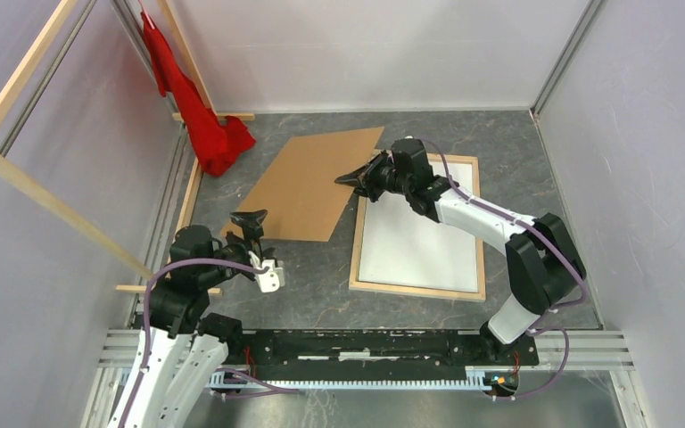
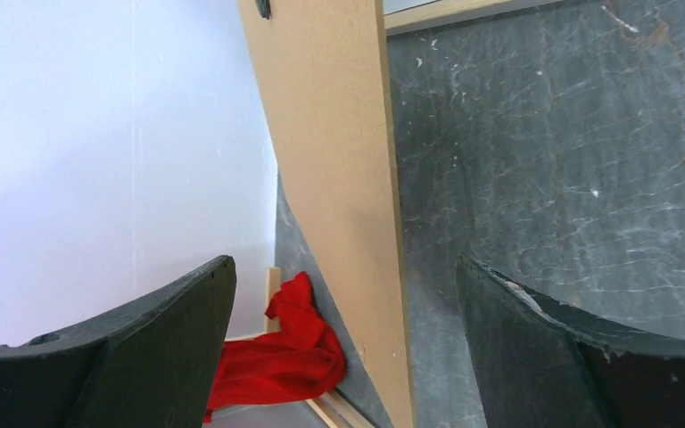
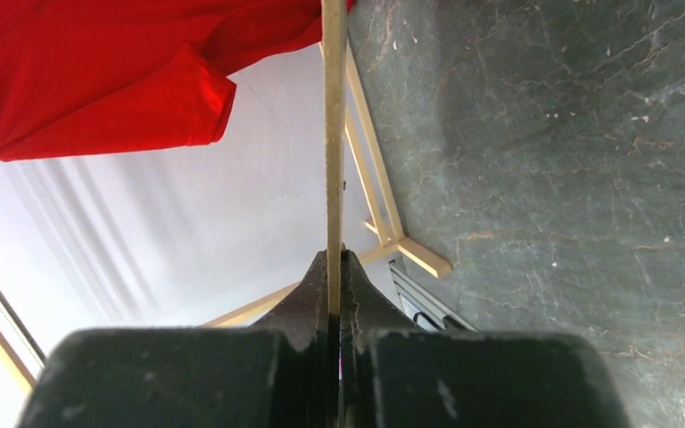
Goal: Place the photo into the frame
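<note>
The frame (image 1: 358, 241) lies flat at right of centre, pale wood rails up. A white sheet (image 1: 419, 241) fills it, apparently the photo's plain back; no picture side shows. My right gripper (image 1: 358, 176) is shut on the middle of the brown backing board's right edge, just left of the frame's far-left corner. In the right wrist view the board's thin edge (image 3: 333, 134) runs straight up from between the closed jaws of the right gripper (image 3: 334, 260). My left gripper (image 1: 251, 230) is open at the board's near edge, holding nothing. In the left wrist view the left gripper (image 2: 346, 264) faces the board (image 2: 330, 134).
A red cloth (image 1: 210, 125) hangs at the far-left corner, also in the left wrist view (image 2: 276, 357) and right wrist view (image 3: 98, 71). Long pale wooden beams (image 1: 45, 201) lean along the left wall. White walls enclose the grey marbled table (image 1: 517, 160).
</note>
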Tool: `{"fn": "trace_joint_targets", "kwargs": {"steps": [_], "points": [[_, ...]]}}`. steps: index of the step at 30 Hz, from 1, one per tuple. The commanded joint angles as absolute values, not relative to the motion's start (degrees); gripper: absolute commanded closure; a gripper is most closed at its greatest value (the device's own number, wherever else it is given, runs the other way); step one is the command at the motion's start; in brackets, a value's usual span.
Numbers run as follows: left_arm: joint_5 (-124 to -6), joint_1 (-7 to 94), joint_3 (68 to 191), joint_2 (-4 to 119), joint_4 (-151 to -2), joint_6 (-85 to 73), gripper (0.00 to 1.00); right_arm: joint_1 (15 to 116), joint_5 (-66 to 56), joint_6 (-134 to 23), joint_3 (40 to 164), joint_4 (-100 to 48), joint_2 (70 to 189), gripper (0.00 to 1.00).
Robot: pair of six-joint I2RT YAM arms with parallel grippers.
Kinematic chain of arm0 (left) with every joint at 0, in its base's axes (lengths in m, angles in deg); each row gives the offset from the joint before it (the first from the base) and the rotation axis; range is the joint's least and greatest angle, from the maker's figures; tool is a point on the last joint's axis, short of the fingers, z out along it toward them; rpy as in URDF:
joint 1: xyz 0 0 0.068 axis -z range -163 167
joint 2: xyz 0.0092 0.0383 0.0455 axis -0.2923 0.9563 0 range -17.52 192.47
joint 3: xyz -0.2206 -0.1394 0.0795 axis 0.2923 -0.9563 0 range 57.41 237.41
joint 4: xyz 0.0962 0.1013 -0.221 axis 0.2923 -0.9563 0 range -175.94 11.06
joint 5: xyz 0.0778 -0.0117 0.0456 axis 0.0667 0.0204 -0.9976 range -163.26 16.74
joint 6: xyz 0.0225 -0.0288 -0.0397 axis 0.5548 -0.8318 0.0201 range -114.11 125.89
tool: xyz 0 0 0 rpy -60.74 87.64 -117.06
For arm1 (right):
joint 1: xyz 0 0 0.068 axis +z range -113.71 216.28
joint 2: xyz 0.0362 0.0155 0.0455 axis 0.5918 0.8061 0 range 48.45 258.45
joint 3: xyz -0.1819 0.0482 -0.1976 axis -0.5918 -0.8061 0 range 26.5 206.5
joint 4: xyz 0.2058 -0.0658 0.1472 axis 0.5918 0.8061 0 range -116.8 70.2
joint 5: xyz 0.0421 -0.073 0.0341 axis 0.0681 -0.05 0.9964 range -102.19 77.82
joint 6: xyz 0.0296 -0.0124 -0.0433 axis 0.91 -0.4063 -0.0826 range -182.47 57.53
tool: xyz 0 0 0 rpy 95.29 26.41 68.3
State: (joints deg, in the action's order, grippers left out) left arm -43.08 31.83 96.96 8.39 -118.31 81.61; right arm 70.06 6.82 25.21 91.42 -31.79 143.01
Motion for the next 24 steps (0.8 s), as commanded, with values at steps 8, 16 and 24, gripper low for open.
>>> {"fn": "trace_joint_targets", "kwargs": {"steps": [8,16,24], "points": [[-44.17,31.85,95.46,9.82,-104.66,82.98,0.1,74.26,8.65,29.88,89.87,-44.79,135.66,1.0],[-44.1,31.9,95.27,10.64,-99.9,80.26,0.65,75.41,9.77,26.77,91.28,-44.08,135.4,0.97],[-44.91,31.85,92.24,9.31,-90.19,80.31,0.98,74.02,17.61,15.01,92.82,-41.37,136.12,0.53]]}}
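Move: The left gripper, wide open, has the near edge of the brown backing board between its fingers; the board's middle lies about 13 cm ahead and 8 cm to the right, roughly level with the hand. The photo frame lies some 12 cm ahead, 35 cm right and 21 cm below, the red cloth some 32 cm ahead and 16 cm left. The right gripper already pinches the board's right edge, its middle about 9 cm left and level. Bring the left gripper up and forward some 5 cm over the near edge of the board, tip its fingers up by about 10 to 15 degrees, and close them to pinch that edge. Meanwhile lift the board with the right hand by about 5 cm, drawing it back and a little left, then stay there and start opening the right fingers as the left ones shut. ##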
